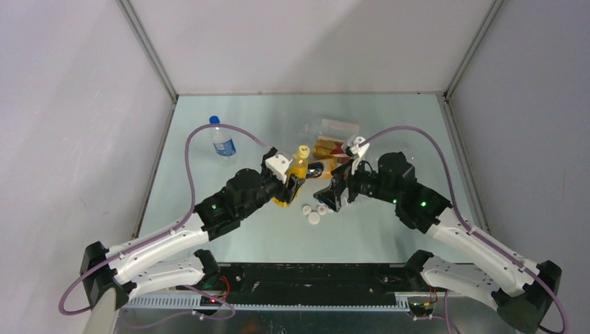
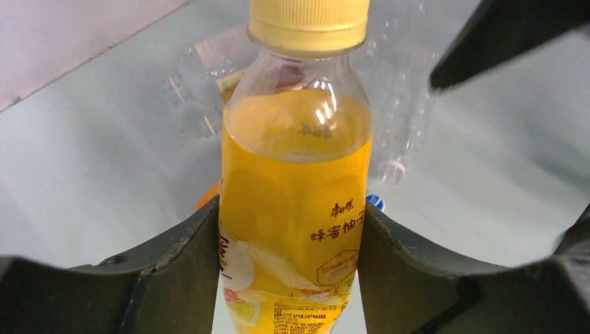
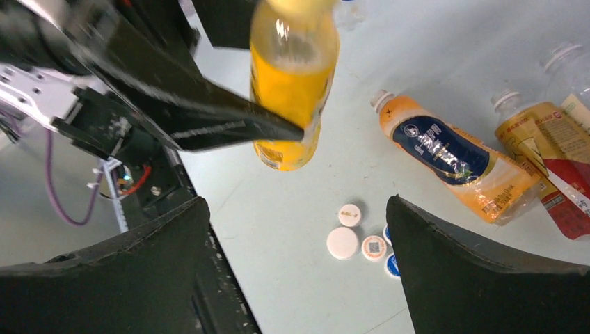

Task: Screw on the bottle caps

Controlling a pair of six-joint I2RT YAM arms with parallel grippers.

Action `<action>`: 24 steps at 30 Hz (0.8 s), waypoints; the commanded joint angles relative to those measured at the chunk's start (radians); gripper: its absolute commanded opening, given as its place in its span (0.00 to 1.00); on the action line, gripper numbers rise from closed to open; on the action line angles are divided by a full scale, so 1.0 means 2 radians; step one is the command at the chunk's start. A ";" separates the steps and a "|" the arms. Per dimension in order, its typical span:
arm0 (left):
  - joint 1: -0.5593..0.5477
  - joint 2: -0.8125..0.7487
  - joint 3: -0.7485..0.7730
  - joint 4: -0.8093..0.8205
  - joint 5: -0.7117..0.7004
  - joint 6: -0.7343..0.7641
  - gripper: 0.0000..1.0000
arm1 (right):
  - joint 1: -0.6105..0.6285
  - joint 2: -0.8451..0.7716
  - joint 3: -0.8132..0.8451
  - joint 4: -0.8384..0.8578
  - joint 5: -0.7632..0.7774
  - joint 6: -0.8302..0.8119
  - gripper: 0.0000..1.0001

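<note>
My left gripper [image 2: 292,261] is shut on an upright orange-yellow bottle [image 2: 296,195], its fingers [image 2: 174,271] pressed to both sides of the label. A yellow cap [image 2: 308,21] sits on the neck. From above, this bottle [image 1: 299,174] stands mid-table in the left gripper [image 1: 292,182]. My right gripper [image 1: 332,193] hangs just right of it, apart from the bottle. It is open [image 3: 299,257] with nothing between the fingers. Below it lie loose white bottle caps [image 3: 342,243] and a blue cap [image 3: 393,264].
A capless orange bottle with a dark-blue label [image 3: 445,156] lies beside a gold-and-red one [image 3: 549,160]. Clear bottles [image 1: 339,129] lie in the pile behind. A capped clear bottle with a blue label [image 1: 222,142] stands at the back left.
</note>
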 commanded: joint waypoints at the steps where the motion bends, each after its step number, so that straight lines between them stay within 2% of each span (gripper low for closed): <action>1: 0.003 -0.002 0.037 0.076 -0.041 -0.093 0.02 | 0.021 0.004 -0.070 0.145 0.029 -0.029 0.99; 4: 0.003 0.000 0.047 0.094 -0.040 -0.121 0.02 | 0.042 0.014 -0.100 0.218 0.071 -0.038 0.99; 11: 0.003 0.011 0.068 0.125 -0.019 -0.178 0.02 | 0.069 0.071 -0.118 0.324 0.125 -0.046 0.99; 15: 0.003 0.011 0.069 0.134 0.002 -0.206 0.03 | 0.083 0.092 -0.118 0.354 0.163 -0.057 0.98; 17: 0.003 0.009 0.059 0.148 0.003 -0.221 0.04 | 0.085 0.102 -0.118 0.362 0.174 -0.060 0.95; 20: 0.003 0.012 0.068 0.135 0.008 -0.230 0.05 | 0.084 0.109 -0.118 0.369 0.172 -0.064 0.82; 23: 0.003 0.011 0.075 0.123 0.008 -0.231 0.06 | 0.085 0.107 -0.118 0.365 0.173 -0.069 0.57; 24: 0.003 0.009 0.074 0.122 0.006 -0.234 0.06 | 0.085 0.106 -0.118 0.363 0.171 -0.071 0.54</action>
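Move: The capped yellow bottle is upright in the left fingers, its middle just above the left hand point; the open right gripper is some 10 cm to the left hand's right, 4 cm back and 4 cm higher. From the right hand the bottle's middle is about 9 cm left, 5 cm ahead and 2 cm lower. The orange bottle lies 17 cm ahead of the right hand and 6 cm left, 24 cm down; the loose caps lie 3 cm ahead, 3 cm left, 26 cm down. The left hand keeps its grip and lifts the yellow bottle about 10 cm, drifting a little to the right, while its wrist rolls some 30 degrees so that the bottle's base swings right, towards the other gripper, and the cap leans left. The wide-open right hand first drops about 6 cm, then goes left and forward with a slight rise to bring its fingers around the lower end of the bottle beneath the left hand, turning about 15 degrees, and at the end closes them onto the bottle's sides. ##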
